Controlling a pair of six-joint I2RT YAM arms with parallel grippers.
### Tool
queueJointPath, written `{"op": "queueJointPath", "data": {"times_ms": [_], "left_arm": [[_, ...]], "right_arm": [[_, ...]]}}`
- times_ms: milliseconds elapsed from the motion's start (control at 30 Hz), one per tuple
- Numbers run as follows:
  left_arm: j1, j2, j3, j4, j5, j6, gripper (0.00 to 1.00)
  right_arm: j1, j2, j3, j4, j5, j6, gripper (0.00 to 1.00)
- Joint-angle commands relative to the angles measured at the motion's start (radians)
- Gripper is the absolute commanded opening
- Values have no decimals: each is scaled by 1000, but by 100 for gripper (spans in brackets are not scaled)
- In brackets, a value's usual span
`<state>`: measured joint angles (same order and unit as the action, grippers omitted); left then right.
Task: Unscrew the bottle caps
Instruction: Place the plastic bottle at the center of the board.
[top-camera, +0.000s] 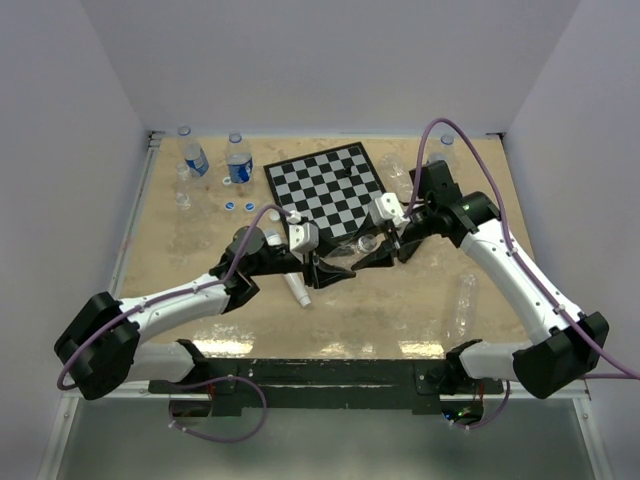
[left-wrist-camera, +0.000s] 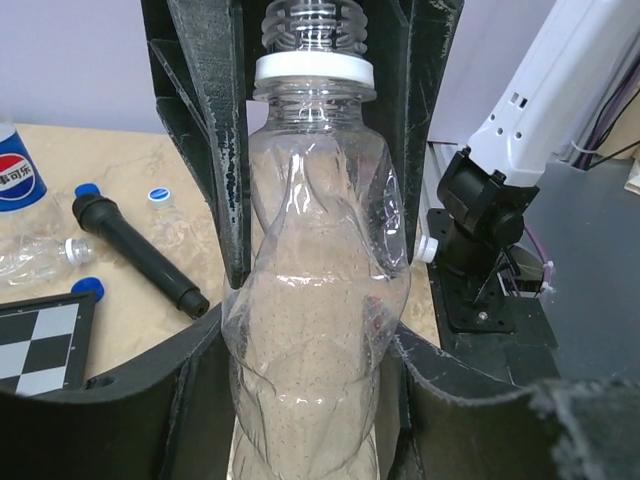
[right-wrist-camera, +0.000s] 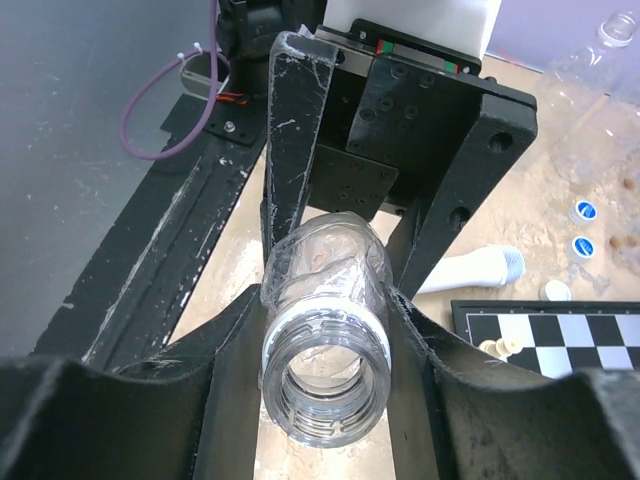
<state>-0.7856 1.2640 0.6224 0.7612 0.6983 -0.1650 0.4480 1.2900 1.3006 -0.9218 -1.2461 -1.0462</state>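
Note:
A clear bottle (top-camera: 352, 250) hangs between both arms, lying level above the table. My left gripper (left-wrist-camera: 315, 345) is letting go of its crumpled body (left-wrist-camera: 315, 250). My right gripper (right-wrist-camera: 325, 320) is shut on the bottle (right-wrist-camera: 325, 290) at its shoulder, just behind the white neck ring (right-wrist-camera: 322, 330). The threaded mouth is open and carries no cap. In the top view the left gripper (top-camera: 330, 268) and right gripper (top-camera: 375, 248) face each other. Loose blue bottle caps (top-camera: 230, 206) lie left of the chessboard, and they show again as blue caps (right-wrist-camera: 585, 211) in the right wrist view.
A chessboard (top-camera: 328, 188) lies at the back middle. Two blue-labelled bottles (top-camera: 238, 160) stand at the back left. Clear bottles lie at the right (top-camera: 465, 300). A white microphone (top-camera: 297, 290) lies under the left arm, and a black microphone (left-wrist-camera: 140, 255) lies by the board.

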Motion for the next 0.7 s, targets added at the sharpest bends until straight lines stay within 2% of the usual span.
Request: {"op": "queueJointPath", "data": {"times_ms": [0, 67, 200, 300, 433, 567, 667], "left_arm": [[3, -66, 33, 20, -86, 19, 55], [3, -109, 30, -40, -120, 45, 74], [5, -230, 51, -247, -190, 149, 100], [6, -319, 79, -429, -252, 254, 100], [6, -437, 88, -641, -373, 341, 100], [8, -534, -13, -674, -541, 372, 100], [8, -563, -70, -658, -609, 363, 100]], "right_arm": [[8, -12, 6, 49, 16, 70, 22], [0, -26, 5, 75, 28, 113, 22], [-67, -61, 8, 103, 31, 158, 22], [-132, -93, 2, 126, 83, 198, 22], [-218, -158, -7, 159, 265, 253, 21], [-334, -196, -24, 169, 388, 294, 22], [-419, -196, -14, 149, 427, 304, 22]]}}
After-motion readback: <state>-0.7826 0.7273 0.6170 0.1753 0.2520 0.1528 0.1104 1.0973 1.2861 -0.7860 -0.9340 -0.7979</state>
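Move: Held between both hands is the clear plastic bottle, its body in the left fingers and its neck end in the right ones. The chessboard's centre lies some 24 cm ahead of either hand, 4 cm left and about 25 cm below. From the right hand, the black microphone lies 16 cm ahead and 16 cm right, the lying clear bottle 30 cm ahead and 12 cm right, and the Pepsi bottle 28 cm ahead and 19 cm right. Opening wide, the left fingers let go of the bottle's body, and that hand backs off about 10 cm left, rising then dipping a little and turning counter-clockwise. Once released, the right hand keeps its grip on the neck end and speeds right and forward, some 13 cm, towards the space above the black microphone, swinging nearly 40 degrees clockwise. ##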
